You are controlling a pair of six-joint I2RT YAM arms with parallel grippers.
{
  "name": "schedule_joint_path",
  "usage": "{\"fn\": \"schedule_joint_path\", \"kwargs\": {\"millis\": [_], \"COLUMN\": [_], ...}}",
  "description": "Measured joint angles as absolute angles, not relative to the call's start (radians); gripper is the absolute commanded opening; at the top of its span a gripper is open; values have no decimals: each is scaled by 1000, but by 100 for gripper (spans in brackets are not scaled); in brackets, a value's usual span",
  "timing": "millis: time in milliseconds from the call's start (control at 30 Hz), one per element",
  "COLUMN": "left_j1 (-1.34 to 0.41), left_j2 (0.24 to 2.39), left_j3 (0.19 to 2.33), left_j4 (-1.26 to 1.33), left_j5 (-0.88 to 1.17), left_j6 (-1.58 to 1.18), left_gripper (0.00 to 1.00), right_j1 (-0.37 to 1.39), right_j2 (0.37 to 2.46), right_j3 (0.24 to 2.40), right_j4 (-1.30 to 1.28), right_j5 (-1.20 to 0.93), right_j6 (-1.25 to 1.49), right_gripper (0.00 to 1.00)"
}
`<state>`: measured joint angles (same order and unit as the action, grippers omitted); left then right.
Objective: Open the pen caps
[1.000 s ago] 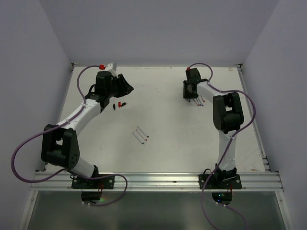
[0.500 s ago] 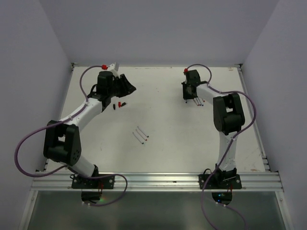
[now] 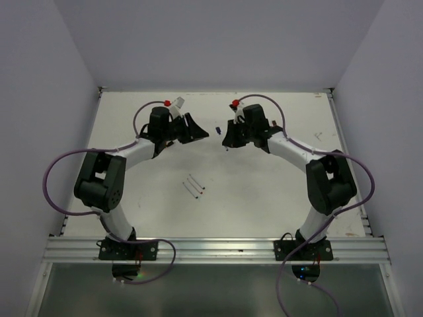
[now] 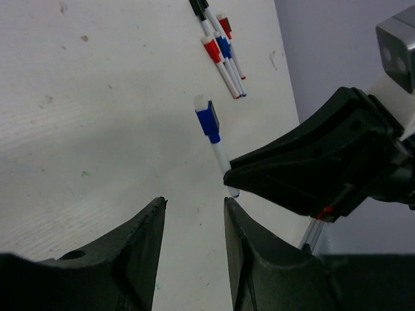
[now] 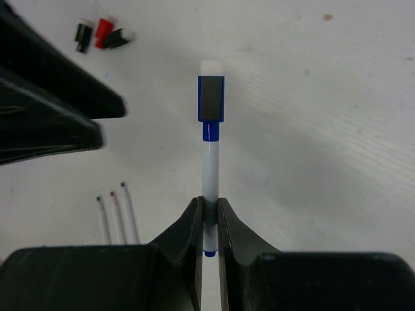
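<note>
My right gripper (image 5: 209, 205) is shut on the white barrel of a pen (image 5: 210, 172), near its lower end. The pen's blue cap (image 5: 211, 98) is on and points away from the gripper. In the top view the right gripper (image 3: 228, 139) holds it above the table's back middle, cap (image 3: 217, 129) towards the left gripper (image 3: 200, 132). My left gripper (image 4: 194, 202) is open and empty, a short way from the cap (image 4: 208, 120). Loose black and red caps (image 5: 100, 34) lie beyond the left gripper.
Several capped pens (image 4: 218, 45) lie together on the white table (image 4: 97, 129) past the held pen. Three uncapped pens (image 3: 193, 186) lie side by side in the table's middle, seen also as thin barrels (image 5: 115, 219) in the right wrist view.
The right gripper shut on a blue-capped pen at the back right and carried it left to the middle. The left arm swung right, its open gripper now facing the pen.
</note>
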<state>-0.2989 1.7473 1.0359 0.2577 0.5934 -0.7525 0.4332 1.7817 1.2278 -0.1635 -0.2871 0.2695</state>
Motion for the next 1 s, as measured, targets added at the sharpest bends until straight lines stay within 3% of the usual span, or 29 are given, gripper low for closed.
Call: {"fn": "schedule_joint_path", "kwargs": {"millis": [333, 1000], "left_j1": [-336, -336], "left_j2": [1758, 1794], "left_j3": [1009, 1005], "left_j4": [395, 449], "left_j5": [656, 659], "left_j6": [-859, -912], "left_gripper": [51, 48], "right_j1": [541, 576], "right_j2": [1711, 1647], "right_j3": [1220, 1174], "right_j4": [-135, -134], "right_j5": [-333, -332], "right_j6": [287, 291], "right_gripper": [0, 0]}}
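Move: The blue cap, on the pen pinched near its tail by the right hand, lies about 4 cm ahead of the left hand, 8 cm to its right and 4 cm lower. From the right hand, the left fingers are some 11 cm to the left, level fore and aft, and 6 cm higher. The loose caps lie on the table about 14 cm left of the left hand, 5 cm ahead and 13 cm down; the bare pens lie 13 cm back, 3 cm left and 13 cm down from it. The blue-capped pen, still pinched near its tail by the right fingers, is carried back, left and up, roughly 9 cm in all, with a slight counter-clockwise turn: a quick first stretch, a pause, then slower back and up, bringing the cap between the left fingers. The left hand goes about 3 cm right to meet it, rises 2 cm and sinks back 1 cm, rolling slightly left side down, its fingers staying open. ##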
